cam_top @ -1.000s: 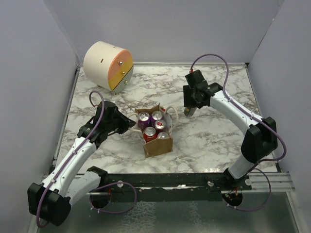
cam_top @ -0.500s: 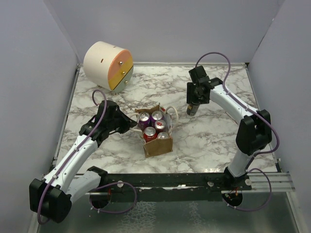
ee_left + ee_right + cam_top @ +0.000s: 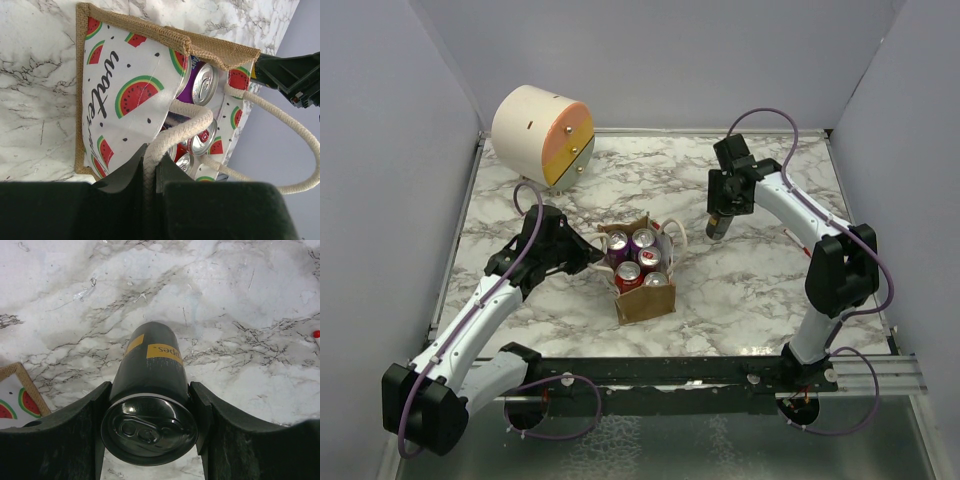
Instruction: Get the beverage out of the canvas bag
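Note:
The canvas bag (image 3: 642, 298) stands mid-table, tan with a watermelon pattern (image 3: 125, 95) and white rope handles. Several cans (image 3: 632, 256) stand inside it. My left gripper (image 3: 594, 262) is shut on a rope handle (image 3: 175, 135) at the bag's left side. My right gripper (image 3: 716, 226) is shut on a black can with a yellow label (image 3: 150, 390) and holds it upright over the marble table, to the right of the bag. The can's base looks close to the table; I cannot tell if it touches.
A cream-and-orange cylindrical drum (image 3: 542, 136) lies at the back left. Grey walls close in the table on three sides. A black rail (image 3: 660, 370) runs along the near edge. A small red mark (image 3: 316, 333) shows on the marble at the right.
My right gripper has turned and shifted slightly right and back with the black can, its arm folding away from the right wall. The left gripper and the bag have hardly moved.

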You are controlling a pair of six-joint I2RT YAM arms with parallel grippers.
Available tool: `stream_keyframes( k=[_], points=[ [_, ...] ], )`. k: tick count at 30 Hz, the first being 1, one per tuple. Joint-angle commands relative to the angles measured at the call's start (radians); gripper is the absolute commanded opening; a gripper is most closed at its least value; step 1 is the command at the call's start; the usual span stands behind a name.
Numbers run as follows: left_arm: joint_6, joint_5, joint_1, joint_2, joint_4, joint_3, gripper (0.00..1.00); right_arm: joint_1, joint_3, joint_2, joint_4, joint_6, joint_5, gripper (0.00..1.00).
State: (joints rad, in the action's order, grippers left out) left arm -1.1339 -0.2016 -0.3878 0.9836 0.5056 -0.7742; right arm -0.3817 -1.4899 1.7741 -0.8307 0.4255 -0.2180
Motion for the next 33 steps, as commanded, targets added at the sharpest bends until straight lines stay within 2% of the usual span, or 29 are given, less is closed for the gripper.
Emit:
stream_keyframes(
  k=[1, 8, 11, 22, 25, 28, 33],
  points=[
    [0.021, -0.016, 0.001, 0.007, 0.017, -0.022, 0.00, 0.006, -0.055, 0.006, 0.008, -0.003, 0.036, 0.53],
    [0.010, -0.021, 0.001, -0.004, 0.021, -0.023, 0.00, 0.006, -0.049, -0.021, 0.016, -0.018, 0.045, 0.84],
    [0.011, -0.019, 0.001, -0.006, 0.030, -0.028, 0.00, 0.006, -0.045, -0.049, 0.017, -0.025, 0.047, 0.90],
    [-0.017, 0.007, 0.001, -0.031, 0.030, -0.021, 0.00, 0.005, 0.082, -0.207, 0.040, -0.060, 0.089, 0.92],
    [-0.043, 0.021, 0.001, -0.058, 0.022, -0.007, 0.00, -0.014, 0.020, -0.249, 0.014, -0.066, 0.091, 0.92],
    [-0.058, 0.035, 0.000, -0.081, 0.022, 0.003, 0.00, -0.083, -0.070, -0.276, 0.004, -0.078, 0.116, 0.91],
    [-0.052, 0.041, 0.000, -0.087, 0.034, 0.001, 0.00, -0.204, -0.145, -0.294, 0.032, -0.085, 0.264, 0.86]
  ],
)
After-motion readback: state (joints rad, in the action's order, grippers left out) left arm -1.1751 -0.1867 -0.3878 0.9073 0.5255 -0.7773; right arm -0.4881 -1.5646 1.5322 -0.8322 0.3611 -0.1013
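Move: The right gripper still grips the upper part of the dark beverage can, whose middle is some 3 cm straight below the hand point, with its foot on the marble. The canvas bag with the other cans stands about 18 cm left of this hand and 12 cm nearer the base; a red-tipped stick lies roughly 20 cm to its right and 2 cm back, 8 cm lower. From the left hand, the dark can is about 26 cm right, 12 cm ahead and 8 cm lower. Keep the right hand nearly in place while you spread its fingers wide to let go of the dark can, then lift clear, easing back a little, and swing left towards the canvas bag as you climb, about 12 cm up and 5 cm left in all, tilting the fingertips some 15 degrees outward. Keep the left gripper shut on the bag's handle, raising it about 2 cm at the end. ##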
